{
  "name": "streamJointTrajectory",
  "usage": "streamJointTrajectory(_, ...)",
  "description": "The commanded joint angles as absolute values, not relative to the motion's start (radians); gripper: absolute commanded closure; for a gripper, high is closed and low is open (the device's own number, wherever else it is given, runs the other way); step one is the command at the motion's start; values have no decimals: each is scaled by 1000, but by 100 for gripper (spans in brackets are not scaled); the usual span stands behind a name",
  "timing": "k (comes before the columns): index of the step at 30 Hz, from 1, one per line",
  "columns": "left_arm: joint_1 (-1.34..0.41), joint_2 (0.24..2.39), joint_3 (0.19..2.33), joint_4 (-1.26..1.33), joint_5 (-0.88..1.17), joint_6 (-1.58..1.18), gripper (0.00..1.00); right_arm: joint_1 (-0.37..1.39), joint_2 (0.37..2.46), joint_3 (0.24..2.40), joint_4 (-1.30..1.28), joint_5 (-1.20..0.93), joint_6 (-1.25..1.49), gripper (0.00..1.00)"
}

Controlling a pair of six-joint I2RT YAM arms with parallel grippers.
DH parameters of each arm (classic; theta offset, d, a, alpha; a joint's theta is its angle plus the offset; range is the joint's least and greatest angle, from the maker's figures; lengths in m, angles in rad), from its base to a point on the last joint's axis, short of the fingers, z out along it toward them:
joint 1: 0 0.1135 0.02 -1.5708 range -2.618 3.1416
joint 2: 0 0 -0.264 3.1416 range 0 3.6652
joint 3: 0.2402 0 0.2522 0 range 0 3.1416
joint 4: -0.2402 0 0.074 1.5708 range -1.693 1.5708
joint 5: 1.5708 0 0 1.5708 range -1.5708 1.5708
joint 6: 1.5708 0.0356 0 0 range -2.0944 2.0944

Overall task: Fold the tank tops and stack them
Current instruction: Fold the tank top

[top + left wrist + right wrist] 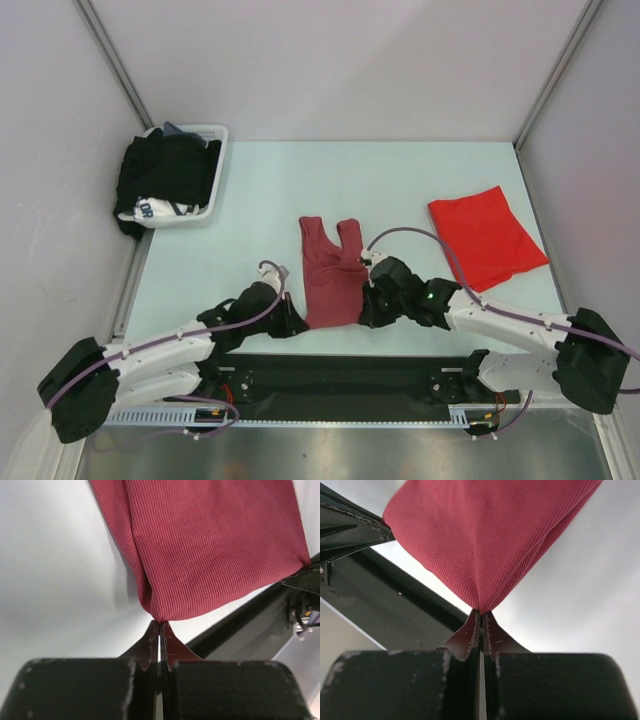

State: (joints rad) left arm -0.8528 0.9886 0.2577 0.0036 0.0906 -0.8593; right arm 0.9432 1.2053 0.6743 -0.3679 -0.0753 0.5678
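Observation:
The dusty maroon tank top (330, 275) lies lengthwise in the table's near middle, its two straps pointing away from the arms. My left gripper (298, 322) is shut on its near left hem corner; the left wrist view shows the ribbed maroon cloth (210, 555) pinched at the tips of the gripper (160, 622). My right gripper (366, 312) is shut on the near right hem corner, where the maroon cloth (485, 540) rises into a peak from the gripper (481, 612). The bright red tank top (485, 238) lies folded flat at the right.
A white basket (215, 160) at the far left holds black garments and a white cloth with dark lettering (150, 208). The black base rail (340, 375) runs along the near table edge, just in front of the hem. Grey walls stand on both sides.

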Motion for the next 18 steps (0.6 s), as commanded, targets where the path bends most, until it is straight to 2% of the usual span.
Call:
streamJointTrajectory(1,-859,879,313,-125,97,-884,100,948,1140,725,-481,-58,577,100)
streamJointTrajectory(7,-862,773,359,-238,87,-887,100,948,1114,784,-549,-49,554,98)
streamJointTrajectory(18,-862,781,561,-350,54,-841,100,891,1193,956,-609,-32,480,96)
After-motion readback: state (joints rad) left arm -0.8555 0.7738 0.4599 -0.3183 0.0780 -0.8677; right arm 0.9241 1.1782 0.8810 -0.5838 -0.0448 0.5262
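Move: Both hands already pinch the two bottom corners of the folded maroon tank top, about 12 cm apart. Its strap ends lie roughly 25 cm ahead: some 6 cm right of the left hand and 2 cm below it, some 7 cm left of the right hand and 5 cm below it. The red tank top lies about 22 cm ahead and 30 cm right of the right hand; the laundry basket stands about 38 cm ahead and 32 cm left of the left hand. With both grippers still shut on the maroon tank top's bottom corners, the two arms lift its hem together, nearly straight up off the table: the left hand about 8 cm, the right about 5.5 cm, the right starting to edge forward towards the straps at the end. The wrists hardly turn and neither hand lets go. ##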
